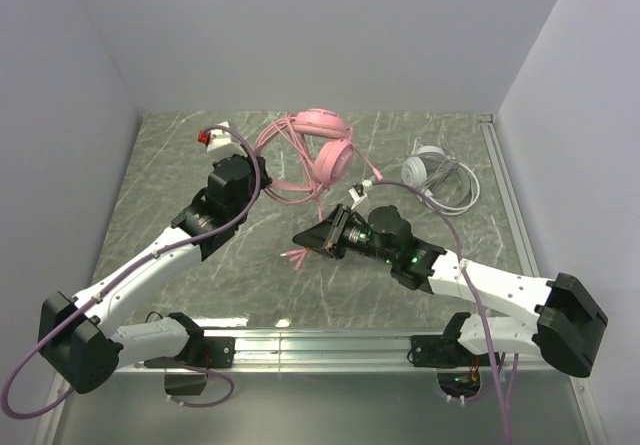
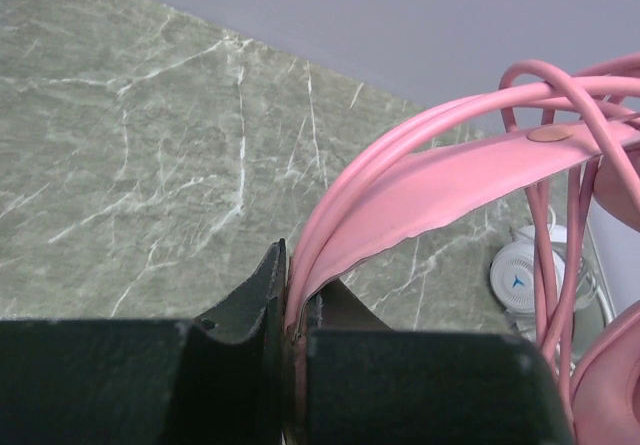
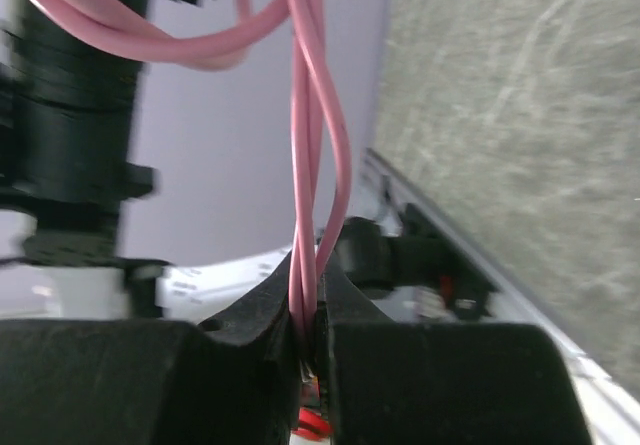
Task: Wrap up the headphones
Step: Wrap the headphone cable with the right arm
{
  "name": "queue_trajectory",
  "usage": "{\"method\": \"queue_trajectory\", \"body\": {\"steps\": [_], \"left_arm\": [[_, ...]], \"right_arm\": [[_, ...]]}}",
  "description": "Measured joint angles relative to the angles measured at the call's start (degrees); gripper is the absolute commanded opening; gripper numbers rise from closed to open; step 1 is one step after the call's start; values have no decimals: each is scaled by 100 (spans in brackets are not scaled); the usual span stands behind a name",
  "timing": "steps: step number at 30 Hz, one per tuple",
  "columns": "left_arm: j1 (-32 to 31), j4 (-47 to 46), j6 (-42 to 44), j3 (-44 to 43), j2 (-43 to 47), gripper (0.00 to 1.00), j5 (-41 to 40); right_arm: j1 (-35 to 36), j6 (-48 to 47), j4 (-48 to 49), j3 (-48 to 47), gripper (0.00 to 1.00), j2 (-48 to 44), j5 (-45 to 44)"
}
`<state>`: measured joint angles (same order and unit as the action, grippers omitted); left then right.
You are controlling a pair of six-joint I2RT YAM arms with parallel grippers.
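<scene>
The pink headphones (image 1: 328,145) are held up above the back middle of the marble table, their long pink cord (image 1: 280,175) looped around them. My left gripper (image 1: 252,162) reaches in from their left. In the left wrist view it (image 2: 295,310) is shut on the flat pink headband (image 2: 450,185) together with strands of cord. My right gripper (image 1: 302,237) sits nearer the front, in the middle. The right wrist view shows it (image 3: 318,305) shut on two or three twisted strands of pink cord (image 3: 312,165). The white-grey headphones (image 1: 430,170) rest at the back right with their thin cord, untouched.
A small red and white piece (image 1: 211,137) shows just beyond the left wrist. A metal rail (image 1: 505,195) runs along the table's right edge and another along the front (image 1: 320,343). Grey walls close in the back and sides. The white headphones (image 2: 520,275) also appear behind the pink band.
</scene>
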<state>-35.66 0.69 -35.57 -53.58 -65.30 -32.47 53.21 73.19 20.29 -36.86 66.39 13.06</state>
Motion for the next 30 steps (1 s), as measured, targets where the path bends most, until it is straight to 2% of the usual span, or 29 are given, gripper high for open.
{"method": "queue_trajectory", "body": {"steps": [10, 16, 23, 30], "left_arm": [[0, -498, -28, 33, 70, 0, -92], [-4, -710, -17, 92, 81, 0, -195], [-85, -946, 46, 92, 79, 0, -538], [-280, -1165, 302, 127, -20, 0, -758]], "right_arm": [[0, 1906, -28, -181, 0, -420, -909], [9, 2859, -442, -452, 0, -439, -1510], [20, 3539, -555, -1012, 0, -11, -1810], [35, 3943, -645, -1088, 0, 138, -2328]]}}
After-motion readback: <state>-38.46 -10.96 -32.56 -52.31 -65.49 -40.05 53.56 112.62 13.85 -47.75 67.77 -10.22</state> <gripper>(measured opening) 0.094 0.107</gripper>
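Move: The pink headphones, pinched by the headband in the left gripper, lie about 18 cm ahead of the right hand, 3 cm to its right and some 7 cm higher. The nearer earcup is 17 cm ahead and 8 cm right of that hand, the farther one about 24 cm ahead and 5 cm right. The left fingers are some 17 cm ahead, 6 cm left. From the left hand, the headphones' middle is about 5 cm ahead, 9 cm right, slightly above. Up first, then more and more forward, the right hand carries the pinched pink cable towards the headphones, about 8 cm each way, its climb levelling off near the end. Its wrist turns some 45 degrees, swinging the fingers clockwise and lifting them to about level. The left hand keeps its pinch on the headband, rising about 3.5 cm and tipping slightly up. ##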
